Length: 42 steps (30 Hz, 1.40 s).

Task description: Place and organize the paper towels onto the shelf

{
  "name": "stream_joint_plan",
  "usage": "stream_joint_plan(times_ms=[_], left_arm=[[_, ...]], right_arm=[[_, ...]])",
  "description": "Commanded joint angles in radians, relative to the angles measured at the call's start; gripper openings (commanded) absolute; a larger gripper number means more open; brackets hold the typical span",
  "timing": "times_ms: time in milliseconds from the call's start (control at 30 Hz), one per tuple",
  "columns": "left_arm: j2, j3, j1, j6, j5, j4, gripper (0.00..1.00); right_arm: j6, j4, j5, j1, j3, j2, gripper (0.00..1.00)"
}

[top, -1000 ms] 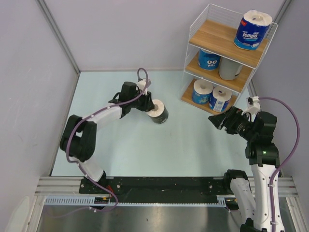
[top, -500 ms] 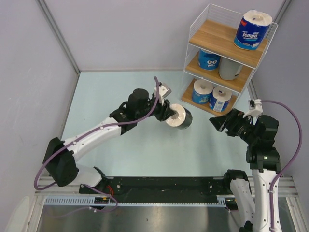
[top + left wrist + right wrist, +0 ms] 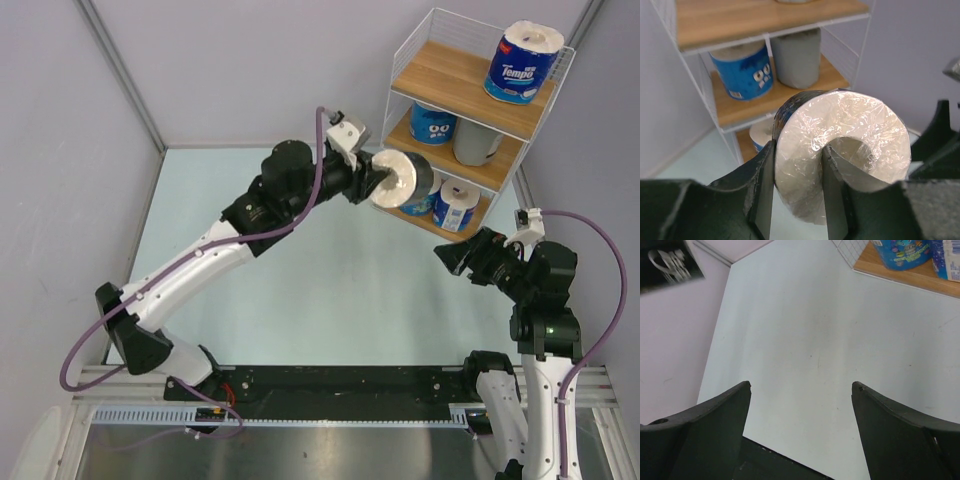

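My left gripper (image 3: 383, 180) (image 3: 799, 192) is shut on the black-wrapped paper towel (image 3: 402, 180) (image 3: 860, 135), one finger in its hollow core and one outside. It holds the roll on its side in the air, in front of the shelf's (image 3: 448, 68) (image 3: 730, 107) lower tiers. A blue roll (image 3: 522, 62) stands on the top board. The middle board carries a blue roll (image 3: 433, 122) (image 3: 742, 70) and a grey one (image 3: 476, 142) (image 3: 796, 57). One blue roll (image 3: 458, 206) shows on the bottom board, with another (image 3: 420, 207) partly hidden behind the held roll. My right gripper (image 3: 447, 252) (image 3: 801, 386) is open and empty, high above the table right of centre.
Grey walls enclose the pale table (image 3: 300, 290) on the left, back and right. The shelf stands in the far right corner against the wall. A black rail (image 3: 340, 385) with both arm bases runs along the near edge.
The left arm has lifted the black roll off the table and swung it right and away, up to the shelf front. The right arm has barely moved.
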Motion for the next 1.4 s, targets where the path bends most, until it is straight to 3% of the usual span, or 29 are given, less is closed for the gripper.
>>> stream_joint_plan(times_ms=[0,100,300,367,867,1367], left_arm=[[0.076,0.236,0.001,0.048,-0.100,-0.016,0.37],[0.164,0.358,0.001,0.066,-0.100,-0.054,0.37],[0.359,0.770,0.001,0.097,-0.142,-0.169,0.36],[0.407,0.812,0.002,0.098,-0.158,-0.162,0.36],[0.548,0.886,0.036,0.014,-0.160,0.172,0.33],[0.583,0.897,0.071,-0.050,-0.169,0.312,0.29]], right_arm=[[0.001,-0.013,0.019,0.003,0.002,-0.012,0.86],[0.001,-0.013,0.019,0.003,-0.003,-0.013,0.86],[0.004,-0.010,0.014,0.003,-0.018,-0.018,0.86],[0.006,-0.012,0.016,0.003,-0.023,-0.021,0.86],[0.016,0.016,0.002,0.002,-0.060,-0.023,0.86],[0.007,0.025,-0.001,0.002,-0.075,-0.010,0.86]])
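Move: The left hand already holds the dark roll of paper towels by its rim; the free left part of the shelf's top board lies about 19 cm ahead, 11 cm to its right and some 7 cm below. The blue Tempo roll on that board stands 18 cm ahead, 24 cm right, about level in height; on the middle board the blue roll sits 17 cm ahead, 12 cm right, 18 cm down. From the right hand the free spot is roughly 28 cm ahead, 6 cm left, 7 cm up. Keeping one finger in the dark roll's core and the other outside it, the left hand rises steeply while reaching forward and right, then goes on nearly level towards the free left part of the top board and finally lifts again, about 14 cm up, 12 cm forward and 5 cm right in all. Its fingers tip upward some 25 degrees and swing a little counter-clockwise, bringing the roll's far end up over the board beside the Tempo roll with the grip unchanged, while the open, empty right hand sinks about 3 cm. ##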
